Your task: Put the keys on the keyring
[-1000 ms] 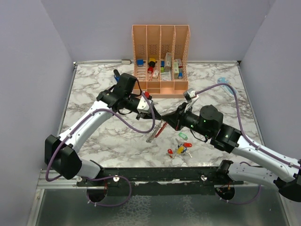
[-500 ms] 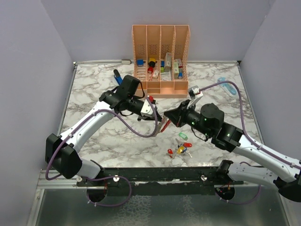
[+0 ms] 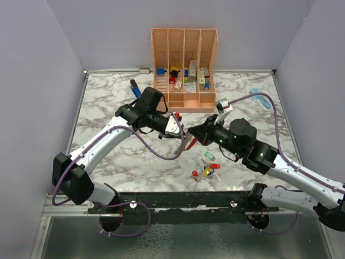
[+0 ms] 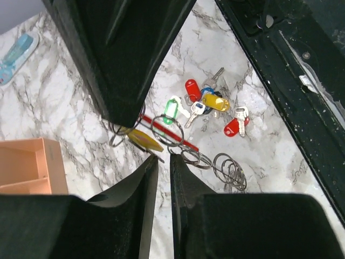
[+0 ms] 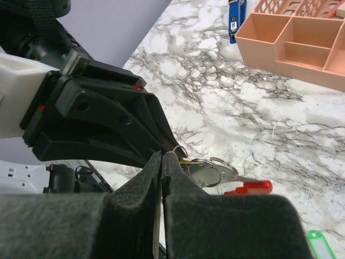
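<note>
The keyring, red on one side and silver on the other, hangs above the table between my two grippers. My right gripper is shut on a small split ring that carries a yellow key beside the keyring's silver body. My left gripper faces it tip to tip. Its jaws stand a narrow gap apart, with marble showing between them and the key's blade at their tips. More keys lie in a pile below, a green one apart.
A peach organiser stands at the back of the marble table. Left of it lies a dark blue tool, and a pale blue tool is at the far right. Linked split rings hang from the keyring. A black rail runs along the near edge.
My left gripper moved down slightly and is opening. The hanging keyring shifted right with the right gripper. The right gripper drew back slightly and stays shut.
</note>
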Controlling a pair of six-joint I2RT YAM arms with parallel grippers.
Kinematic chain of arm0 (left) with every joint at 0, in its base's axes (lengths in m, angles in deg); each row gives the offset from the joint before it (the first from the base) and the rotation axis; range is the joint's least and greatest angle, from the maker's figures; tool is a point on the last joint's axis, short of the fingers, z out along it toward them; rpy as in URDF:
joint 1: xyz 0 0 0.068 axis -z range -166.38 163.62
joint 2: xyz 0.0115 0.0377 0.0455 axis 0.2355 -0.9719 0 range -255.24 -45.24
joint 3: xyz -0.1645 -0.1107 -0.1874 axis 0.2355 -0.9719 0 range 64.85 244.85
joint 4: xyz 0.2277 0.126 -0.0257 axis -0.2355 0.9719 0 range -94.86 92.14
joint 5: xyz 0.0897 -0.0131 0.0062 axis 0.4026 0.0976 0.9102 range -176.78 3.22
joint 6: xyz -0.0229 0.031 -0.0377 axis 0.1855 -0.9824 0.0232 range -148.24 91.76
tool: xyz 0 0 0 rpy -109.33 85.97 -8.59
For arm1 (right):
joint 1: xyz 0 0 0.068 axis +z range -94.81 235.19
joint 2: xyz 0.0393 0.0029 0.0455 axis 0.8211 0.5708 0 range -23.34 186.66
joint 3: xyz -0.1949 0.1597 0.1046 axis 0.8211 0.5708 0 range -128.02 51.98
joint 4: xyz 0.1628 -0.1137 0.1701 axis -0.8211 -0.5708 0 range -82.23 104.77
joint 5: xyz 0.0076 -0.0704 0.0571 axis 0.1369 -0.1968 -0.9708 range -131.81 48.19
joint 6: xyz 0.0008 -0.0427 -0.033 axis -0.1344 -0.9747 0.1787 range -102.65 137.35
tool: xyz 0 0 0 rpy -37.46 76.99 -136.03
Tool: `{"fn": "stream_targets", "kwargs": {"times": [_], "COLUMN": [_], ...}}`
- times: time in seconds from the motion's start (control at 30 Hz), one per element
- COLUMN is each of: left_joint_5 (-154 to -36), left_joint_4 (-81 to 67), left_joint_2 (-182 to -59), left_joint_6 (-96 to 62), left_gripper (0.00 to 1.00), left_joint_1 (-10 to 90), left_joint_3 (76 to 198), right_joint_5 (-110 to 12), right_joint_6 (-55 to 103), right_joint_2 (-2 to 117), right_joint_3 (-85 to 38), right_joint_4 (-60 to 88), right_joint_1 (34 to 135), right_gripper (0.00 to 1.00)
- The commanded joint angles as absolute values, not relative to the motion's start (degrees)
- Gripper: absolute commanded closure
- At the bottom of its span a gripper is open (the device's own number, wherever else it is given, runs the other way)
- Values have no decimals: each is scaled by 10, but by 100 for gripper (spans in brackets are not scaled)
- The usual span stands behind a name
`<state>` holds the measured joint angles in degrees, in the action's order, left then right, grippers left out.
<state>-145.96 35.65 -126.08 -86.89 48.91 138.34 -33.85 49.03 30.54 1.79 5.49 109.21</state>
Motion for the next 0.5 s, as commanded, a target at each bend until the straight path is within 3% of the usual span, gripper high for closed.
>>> {"fn": "stream_targets", "kwargs": {"times": [0.0,0.07,0.13,0.47], "left_joint_5": [-1430,-1429,-1427,-1439], "left_joint_4": [350,343,333,316], "left_joint_2": [-1248,-1246,-1245,-1247], "left_joint_6": [-864,-859,-851,-833], "left_gripper": [64,46,41,39], "left_joint_1": [491,490,488,483], "left_joint_3": [1398,1397,1397,1414], "right_joint_5": [-329,-341,-355,-400], "right_joint_6": [494,490,482,466], "right_joint_2": [276,275,276,280], "right_joint_3": [17,18,17,26], "right_joint_4": [71,68,66,53], "right_joint_1": [1092,1092,1092,1092], "right_gripper": [99,99,99,99]}}
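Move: The keyring, with its red and yellow tags, still hangs in the right hand's shut fingertips, its middle about 2 cm back from that hand and 2 cm below. From the left hand, whose nearly shut fingertips are at the bundle, the keyring lies some 2 cm back, 2 cm right and 1 cm below. On the table, 20 cm below the left hand, the green tag is about 12 cm right and level ahead, the loose keys 11 cm right and 6 cm back. The piece of the keyring bundle at the left fingertips is let go: the left fingers spread from nearly shut to over half open while that hand eases forward about 1.5 cm, away from the bundle. The right fingers keep their pinch on the keyring and carry it about 1 cm up, then 1 cm back. ##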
